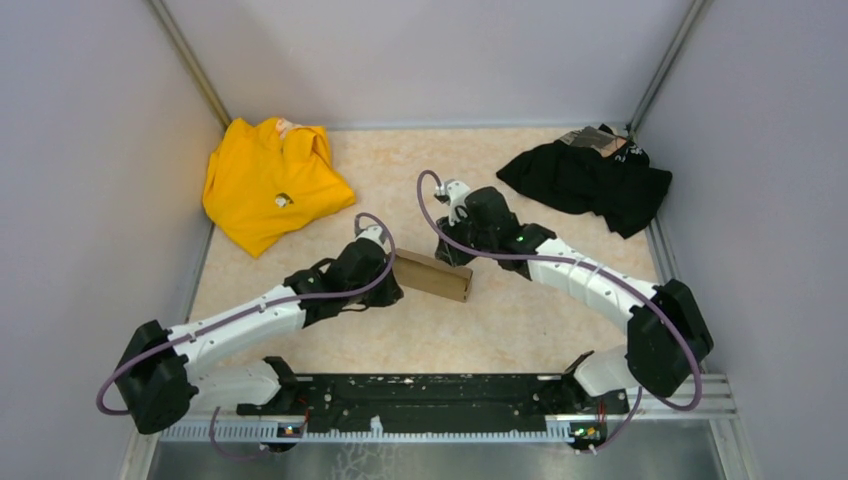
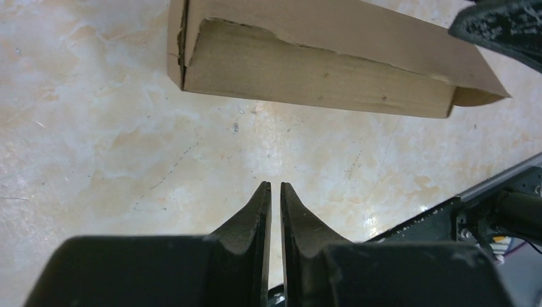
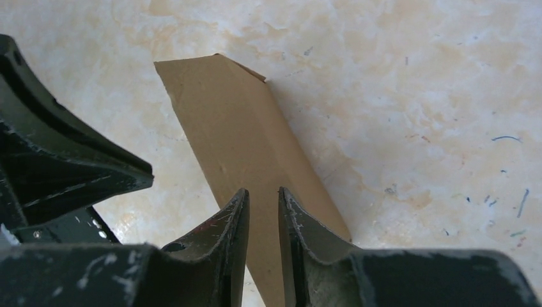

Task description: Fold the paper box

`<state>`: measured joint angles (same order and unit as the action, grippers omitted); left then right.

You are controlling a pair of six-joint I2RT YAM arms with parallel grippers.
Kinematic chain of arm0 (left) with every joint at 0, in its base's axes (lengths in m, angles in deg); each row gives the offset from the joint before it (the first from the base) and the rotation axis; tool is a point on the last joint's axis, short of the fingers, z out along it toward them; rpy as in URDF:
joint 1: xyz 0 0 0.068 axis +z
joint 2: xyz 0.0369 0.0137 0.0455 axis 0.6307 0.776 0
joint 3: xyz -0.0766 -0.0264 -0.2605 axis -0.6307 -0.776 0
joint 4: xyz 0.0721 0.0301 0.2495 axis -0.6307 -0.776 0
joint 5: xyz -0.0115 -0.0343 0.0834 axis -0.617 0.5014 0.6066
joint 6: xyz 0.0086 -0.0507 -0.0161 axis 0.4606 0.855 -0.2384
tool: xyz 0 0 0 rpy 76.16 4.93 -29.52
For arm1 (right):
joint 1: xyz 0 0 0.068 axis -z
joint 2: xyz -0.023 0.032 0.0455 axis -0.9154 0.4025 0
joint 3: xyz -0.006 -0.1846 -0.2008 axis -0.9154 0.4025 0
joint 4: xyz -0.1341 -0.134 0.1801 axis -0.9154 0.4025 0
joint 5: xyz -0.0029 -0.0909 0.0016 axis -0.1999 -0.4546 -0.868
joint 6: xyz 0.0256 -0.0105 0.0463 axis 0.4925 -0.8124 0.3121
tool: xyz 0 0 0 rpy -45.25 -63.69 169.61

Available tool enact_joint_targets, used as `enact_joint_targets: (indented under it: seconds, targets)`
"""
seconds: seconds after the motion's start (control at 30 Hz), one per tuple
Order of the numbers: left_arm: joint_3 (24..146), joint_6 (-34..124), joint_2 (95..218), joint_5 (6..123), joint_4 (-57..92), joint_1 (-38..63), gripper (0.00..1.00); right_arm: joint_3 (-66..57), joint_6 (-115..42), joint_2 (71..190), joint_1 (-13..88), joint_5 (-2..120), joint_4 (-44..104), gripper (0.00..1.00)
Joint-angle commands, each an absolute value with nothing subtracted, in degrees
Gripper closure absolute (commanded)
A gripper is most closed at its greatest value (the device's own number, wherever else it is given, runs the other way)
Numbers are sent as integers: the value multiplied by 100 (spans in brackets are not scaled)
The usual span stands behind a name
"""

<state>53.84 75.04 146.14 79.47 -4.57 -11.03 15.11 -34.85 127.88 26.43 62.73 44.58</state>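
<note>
The paper box [image 1: 433, 276] is a plain brown, long, narrow carton lying mid-table. In the left wrist view the paper box [image 2: 319, 70] lies across the top with a torn-looking flap edge. My left gripper [image 1: 392, 285] sits at the box's left end. The left gripper [image 2: 275, 185] is shut to a thin slit with only table under it, a short way from the box. My right gripper [image 1: 450, 255] hovers at the box's far side. The right gripper [image 3: 263, 192] stands slightly open over the paper box [image 3: 236, 128], gripping nothing.
A yellow garment [image 1: 270, 185] lies at the back left and a black garment [image 1: 590, 180] at the back right. The black base rail [image 1: 430, 395] runs along the near edge. Grey walls close in the table on both sides and at the back.
</note>
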Motion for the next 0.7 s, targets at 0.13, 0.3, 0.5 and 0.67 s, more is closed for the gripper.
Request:
enact_joint_targets:
  seconds: [0.13, 0.3, 0.5, 0.67]
  targets:
    - [5158, 7646, 15131, 8634, 259, -1126, 85, 1194, -3606, 13053, 2380, 6628, 4116, 77]
    - [5112, 7625, 15304, 9022, 541, -1126, 85, 1293, -3598, 13104, 2203, 6592, 4063, 79]
    - [5200, 7522, 15634, 9215, 856, -1117, 86, 1634, -3490, 13131, 2042, 6460, 3913, 80]
    - [5414, 7459, 15902, 9191, 1054, -1117, 87, 1829, -3439, 13096, 2030, 6307, 3859, 81]
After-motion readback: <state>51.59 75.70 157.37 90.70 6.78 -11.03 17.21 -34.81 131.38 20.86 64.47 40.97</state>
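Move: The left hand's nearly shut fingers are near the paper box's near-left side: the box's middle is about 4 cm ahead, 6 cm to the right and 6 cm lower, and its left end about 5 cm ahead and 1 cm left, also some 6 cm down. From the right hand, over the far right part of the box, the box's middle lies roughly 3 cm back, 3 cm left and 10 cm below. Down and forward in one sweep of about 6 cm, the left hand brings its nearly closed fingertips in to the lid's near edge by the box's left end, turning slightly counter-clockwise. Meanwhile the right hand travels some 5 cm back, left and down over the lid, until its narrowly gapped fingertips rest on the lid from above. ##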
